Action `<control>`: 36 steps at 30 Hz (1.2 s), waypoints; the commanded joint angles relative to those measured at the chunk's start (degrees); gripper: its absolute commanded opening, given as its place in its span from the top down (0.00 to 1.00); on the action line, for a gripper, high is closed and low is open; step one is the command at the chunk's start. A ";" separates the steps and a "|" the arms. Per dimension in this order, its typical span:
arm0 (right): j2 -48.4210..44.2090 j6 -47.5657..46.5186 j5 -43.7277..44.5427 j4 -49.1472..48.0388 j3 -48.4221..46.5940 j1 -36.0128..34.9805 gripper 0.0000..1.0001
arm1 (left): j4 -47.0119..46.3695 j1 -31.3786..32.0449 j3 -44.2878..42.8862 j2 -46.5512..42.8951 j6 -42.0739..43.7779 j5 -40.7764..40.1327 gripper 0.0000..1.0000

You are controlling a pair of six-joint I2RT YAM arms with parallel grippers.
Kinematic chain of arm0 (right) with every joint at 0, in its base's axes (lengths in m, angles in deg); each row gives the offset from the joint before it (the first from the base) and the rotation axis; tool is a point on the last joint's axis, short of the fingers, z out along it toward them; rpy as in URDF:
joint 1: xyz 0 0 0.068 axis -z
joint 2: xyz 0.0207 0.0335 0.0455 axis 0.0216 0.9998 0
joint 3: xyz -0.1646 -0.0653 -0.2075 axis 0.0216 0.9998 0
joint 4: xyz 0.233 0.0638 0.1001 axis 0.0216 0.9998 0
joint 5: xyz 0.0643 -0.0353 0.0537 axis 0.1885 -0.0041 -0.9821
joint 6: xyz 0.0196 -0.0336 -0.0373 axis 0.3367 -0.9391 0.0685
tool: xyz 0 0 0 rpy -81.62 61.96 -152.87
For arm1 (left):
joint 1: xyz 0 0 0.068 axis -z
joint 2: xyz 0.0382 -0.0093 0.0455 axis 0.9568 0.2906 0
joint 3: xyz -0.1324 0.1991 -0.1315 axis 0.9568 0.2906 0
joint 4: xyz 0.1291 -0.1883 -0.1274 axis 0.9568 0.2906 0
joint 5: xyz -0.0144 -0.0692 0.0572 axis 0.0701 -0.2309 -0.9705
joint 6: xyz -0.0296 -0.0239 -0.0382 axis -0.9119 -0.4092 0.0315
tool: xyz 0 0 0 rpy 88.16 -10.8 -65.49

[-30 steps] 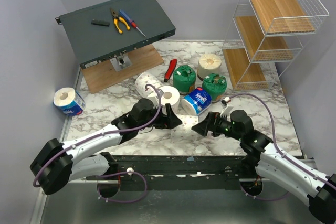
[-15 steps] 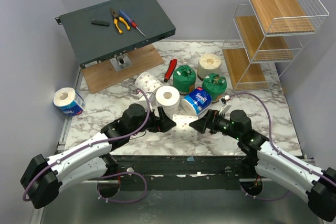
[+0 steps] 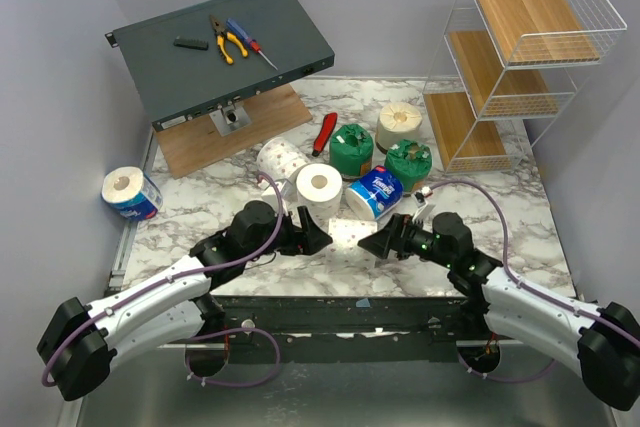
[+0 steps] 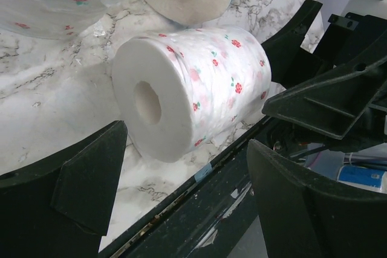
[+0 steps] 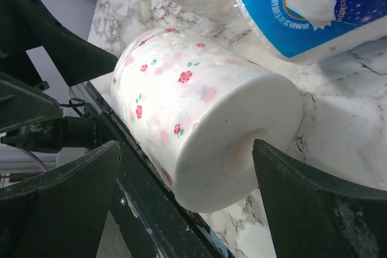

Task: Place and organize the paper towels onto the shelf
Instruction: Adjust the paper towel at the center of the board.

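A white paper towel roll with pink flower specks (image 3: 349, 236) lies on its side at the table's near edge. My left gripper (image 3: 318, 238) stands open just left of it. My right gripper (image 3: 368, 244) stands open just right of it. In the left wrist view this roll (image 4: 193, 89) lies ahead of the open left gripper (image 4: 187, 191), apart from both fingers. In the right wrist view the roll's end (image 5: 242, 149) sits just ahead of the open right gripper (image 5: 187, 203). Other rolls cluster behind: white (image 3: 320, 189), speckled (image 3: 282, 159), blue-wrapped (image 3: 376, 192), green-wrapped (image 3: 351, 150) and cream (image 3: 399, 125). The shelf (image 3: 510, 57) stands back right.
A second green-wrapped roll (image 3: 409, 165) stands near the shelf's foot, and another blue-wrapped roll (image 3: 131, 193) lies at the far left edge. A red-handled tool (image 3: 325, 132) lies by the green rolls. A dark grey metal box (image 3: 220, 47) bearing tools sits tilted at the back left.
My left gripper has drawn back to the left, away from the upright white roll. The right gripper has crept left toward the flowered roll's end.
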 commanded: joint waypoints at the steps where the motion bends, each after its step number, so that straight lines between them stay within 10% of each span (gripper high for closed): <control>1: 0.75 0.47 -2.62 -4.91 1.60 0.27 0.09 | -0.01 -0.19 0.66 -0.50 -0.45 -1.48 0.18; 36: 3.23 -0.27 -9.16 -13.99 3.14 0.33 0.58 | -1.59 -0.15 2.79 -2.57 -0.89 -1.37 0.18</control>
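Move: The floral paper towel lies on its side between the hands. Its middle is about 6 cm to the right hand's left, 2 cm back and 5 cm down. Its right end, with the core hole, faces that hand. The blue-wrapped roll is some 10 cm ahead of the right hand and 1 cm left, and the upright white roll 10 cm ahead and 14 cm left. From the left hand, the floral roll is about 8 cm right, 3 cm back and 8 cm below. Leftward and back in about equal parts, some 2 cm in all and bobbing slightly in height, the right hand works against the floral roll's right end. It turns about 5 degrees counter-clockwise while its wide-open fingers close to roughly half, one at the core hole and the other at the outer rim on the near side, closing on the roll's wall between them. ##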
